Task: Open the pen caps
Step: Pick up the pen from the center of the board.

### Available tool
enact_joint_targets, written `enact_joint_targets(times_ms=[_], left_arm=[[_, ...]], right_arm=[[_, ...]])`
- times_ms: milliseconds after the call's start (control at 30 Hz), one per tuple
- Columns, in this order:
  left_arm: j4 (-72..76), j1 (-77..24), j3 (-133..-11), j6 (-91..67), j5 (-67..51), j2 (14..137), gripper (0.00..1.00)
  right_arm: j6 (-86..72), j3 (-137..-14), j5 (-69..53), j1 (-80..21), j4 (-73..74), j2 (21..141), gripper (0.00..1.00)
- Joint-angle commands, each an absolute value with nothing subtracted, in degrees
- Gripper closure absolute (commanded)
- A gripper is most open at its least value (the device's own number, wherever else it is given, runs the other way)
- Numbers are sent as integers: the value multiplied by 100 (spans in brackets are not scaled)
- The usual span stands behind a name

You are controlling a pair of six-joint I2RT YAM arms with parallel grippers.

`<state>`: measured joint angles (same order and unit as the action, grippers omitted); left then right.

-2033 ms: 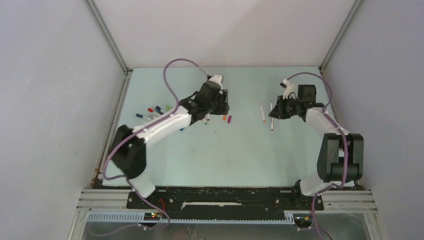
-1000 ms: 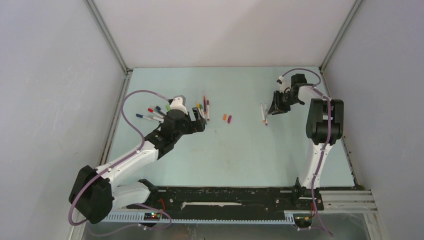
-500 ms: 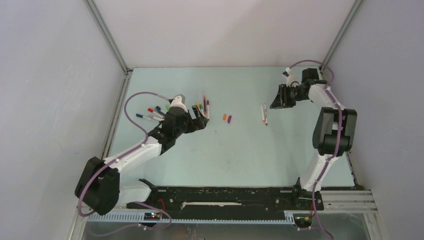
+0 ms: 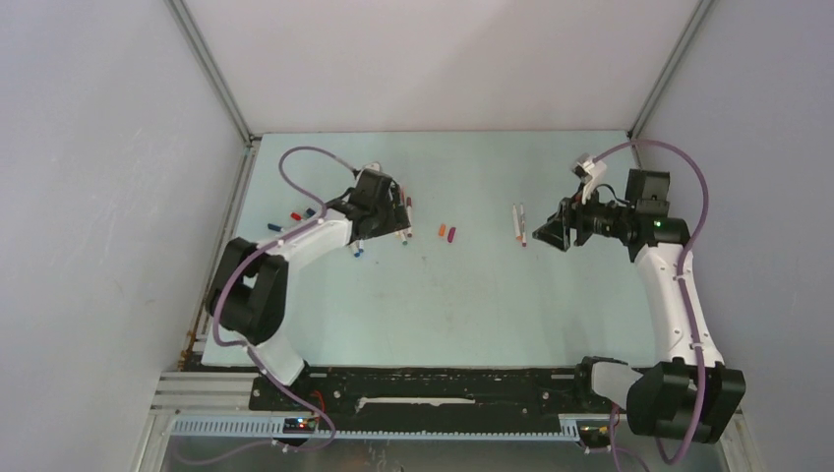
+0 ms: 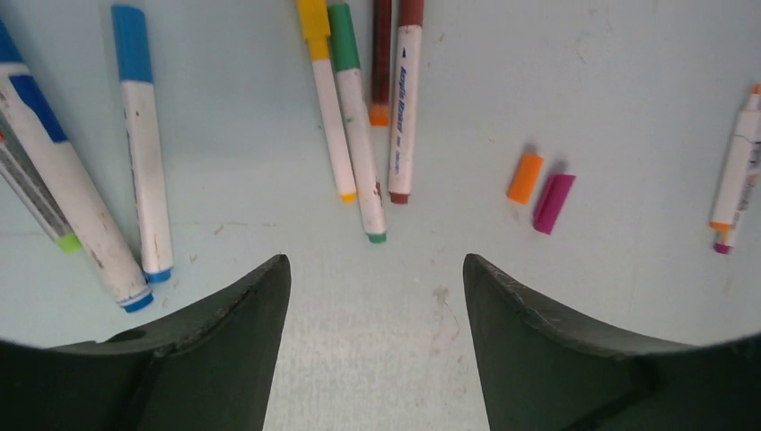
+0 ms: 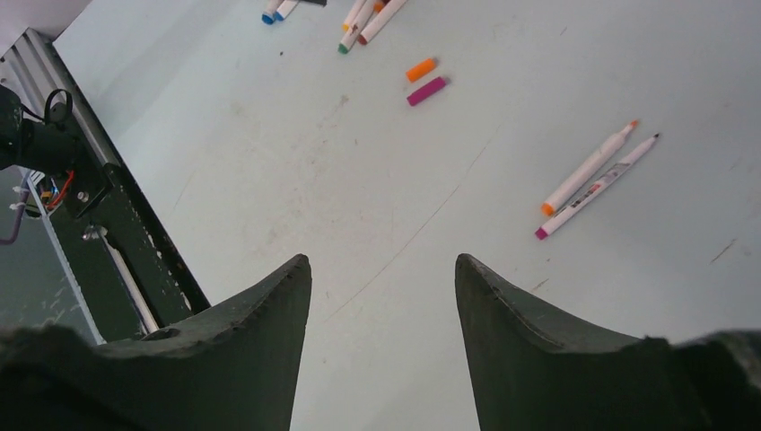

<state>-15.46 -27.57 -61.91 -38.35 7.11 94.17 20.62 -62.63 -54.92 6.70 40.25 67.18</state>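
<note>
Two loose pen caps lie side by side mid-table, an orange one (image 4: 442, 231) (image 5: 525, 177) (image 6: 420, 69) and a magenta one (image 4: 451, 234) (image 5: 553, 203) (image 6: 427, 91). Right of them lie two uncapped white pens (image 4: 519, 224) (image 6: 588, 171). A cluster of capped pens (image 4: 403, 214) lies at the left, with a yellow cap (image 5: 313, 18), green cap (image 5: 342, 36) and blue cap (image 5: 132, 43) on their barrels. My left gripper (image 4: 386, 228) (image 5: 375, 262) hovers open just short of the cluster's tips, holding nothing. My right gripper (image 4: 549, 234) (image 6: 383, 260) is open and empty beside the uncapped pens.
More capped pens (image 4: 300, 213) lie near the left wall, partly hidden by the left arm. A black rail with wiring (image 6: 85, 193) runs along the table's near edge. Grey enclosure walls stand on three sides.
The left arm swung toward the back, over the pen cluster, and its jaws widened. The right gripper rose beside the uncapped pens, and its jaws widened.
</note>
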Motion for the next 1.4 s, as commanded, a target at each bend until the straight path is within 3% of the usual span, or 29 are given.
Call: enact_joint_targets(times_ms=[0, 300, 467, 567, 700, 1367], left_arm=[[-2516, -2709, -7133, -3306, 1115, 9905, 28], [-2381, -2637, -8040, -2520, 410, 10445, 36], [-2704, -2637, -8879, -2163, 158, 11012, 44], [-2924, -2628, -9321, -2149, 90, 11395, 54], [-3428, -2622, -10030, -2093, 123, 11860, 58], [-3572, -2672, -10274, -2101, -57, 12543, 71]], right_arm=[[2167, -5886, -5741, 774, 3445, 6706, 38], [2095, -5886, -5838, 809, 3401, 6788, 38], [2083, -5885, -5847, 774, 3402, 6793, 39], [2081, -5880, -5869, 773, 3395, 6697, 39], [2076, -5889, -5828, 778, 3384, 6777, 39], [2098, -5884, -5777, 781, 3402, 6823, 39]])
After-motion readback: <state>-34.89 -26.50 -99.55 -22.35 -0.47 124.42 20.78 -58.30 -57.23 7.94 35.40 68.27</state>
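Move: Out ahead and to the right of the left hand, the brown pen's middle lies about 11 cm forward, 5 cm right and 7 cm below. The dark-red pen lies some 4 cm beyond it and 2 cm left of it; the green pen 3 cm nearer and 3 cm left of it. The loose orange cap sits about 9 cm right of the brown pen and 4 cm nearer. From the right hand, the brown pen is some 16 cm ahead, 29 cm left and 22 cm below. Reaching forward some 8 cm and about 4 cm right, with a small rise on the way, the left hand comes out over the brown pen and then sinks about 6 cm towards it, easing back a centimetre. Its wrist turns some 15 degrees clockwise and tips further down, while the fingers narrow from about three-quarters to under a third open, still above the pens. ##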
